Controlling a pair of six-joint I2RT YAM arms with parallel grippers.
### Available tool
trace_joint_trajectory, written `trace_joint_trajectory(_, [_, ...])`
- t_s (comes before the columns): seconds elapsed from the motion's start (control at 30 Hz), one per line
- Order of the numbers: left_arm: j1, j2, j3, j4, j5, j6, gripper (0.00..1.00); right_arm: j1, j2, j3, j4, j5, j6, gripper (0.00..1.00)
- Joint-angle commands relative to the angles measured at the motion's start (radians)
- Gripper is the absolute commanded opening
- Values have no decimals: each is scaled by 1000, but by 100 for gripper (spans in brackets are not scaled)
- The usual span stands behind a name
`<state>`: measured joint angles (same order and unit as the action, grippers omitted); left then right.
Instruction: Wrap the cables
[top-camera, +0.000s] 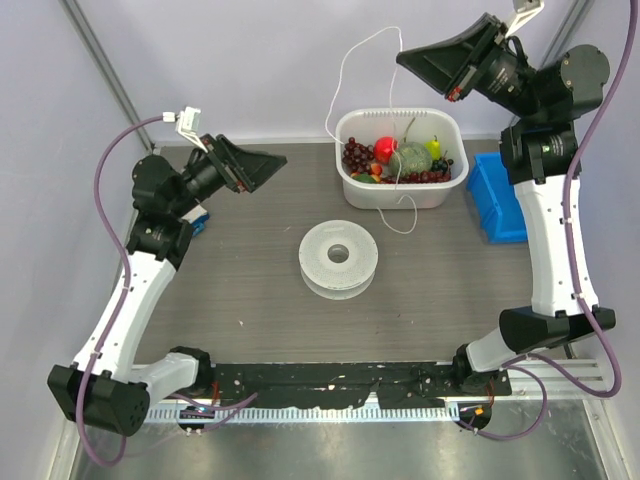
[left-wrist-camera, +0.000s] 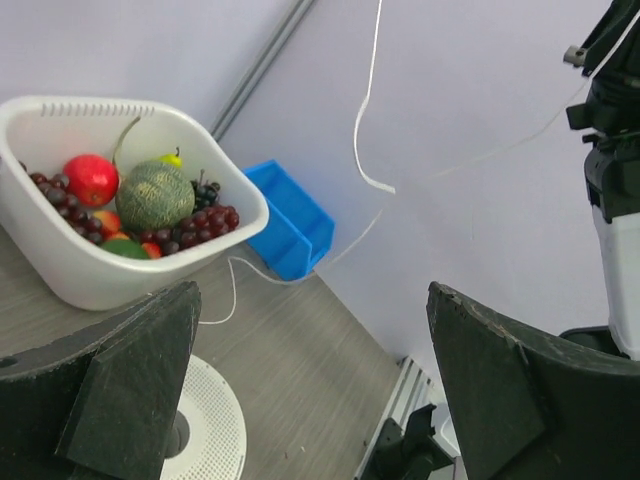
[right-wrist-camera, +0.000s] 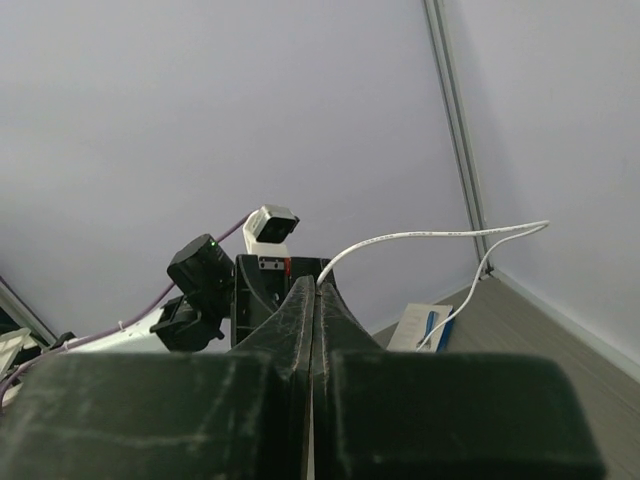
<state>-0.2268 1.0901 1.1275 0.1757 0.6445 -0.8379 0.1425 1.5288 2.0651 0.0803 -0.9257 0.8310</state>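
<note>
The cable (top-camera: 341, 70) is a thin white cord. It rises from the table by the basket, passes over the fruit and loops up to my right gripper (top-camera: 401, 57), which hangs high at the back right. In the right wrist view the right gripper (right-wrist-camera: 318, 284) is shut on the cable (right-wrist-camera: 430, 236), pinched at the fingertips. A translucent white spool (top-camera: 339, 258) lies flat mid-table, and its edge (left-wrist-camera: 207, 420) shows low in the left wrist view. My left gripper (top-camera: 272, 165) hovers at the back left, open and empty (left-wrist-camera: 312, 300). It faces the hanging cable (left-wrist-camera: 364, 120).
A white basket (top-camera: 349, 181) of fruit stands at the back centre, and a blue bin (top-camera: 497, 195) sits to its right. A small blue object (top-camera: 197, 222) lies by the left arm. Grey walls close the back and sides.
</note>
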Motion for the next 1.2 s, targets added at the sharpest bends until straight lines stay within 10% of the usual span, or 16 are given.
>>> trace_joint_trajectory(0.0, [3, 36, 92, 36, 18, -57, 99, 26, -70, -60, 62, 4, -33, 1])
trace_joint_trajectory(0.7, [-166, 261, 47, 327, -52, -242, 77, 106, -96, -169, 88, 30, -55, 1])
trace_joint_trajectory(1.17, [-192, 372, 104, 406, -82, -323, 34, 124, -95, -189, 93, 34, -52, 1])
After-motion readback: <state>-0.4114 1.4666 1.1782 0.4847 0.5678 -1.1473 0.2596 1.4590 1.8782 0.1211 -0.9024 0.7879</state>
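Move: The white cable hangs from the shut right fingers in two strands; its free end, on the left strand, lies about 13 cm to the right of the left hand, 7 cm ahead and roughly level in height. From the right hand that end is some 20 cm below, 6 cm to the left and 6 cm ahead. The spool sits about 13 cm right of the left hand, level with it fore and aft, 40 cm below; the fruit basket is roughly 26 cm right, 20 cm ahead and 37 cm below it. The cable's free end is met from both sides: the left hand, after a tiny rise, goes about 9 cm right, 6 cm forward and 4 cm down to it, rolling some 20 degrees and bringing its wide-open fingers more than halfway shut around it. The right hand keeps its pinch and eases left and down, about 3 cm each. ##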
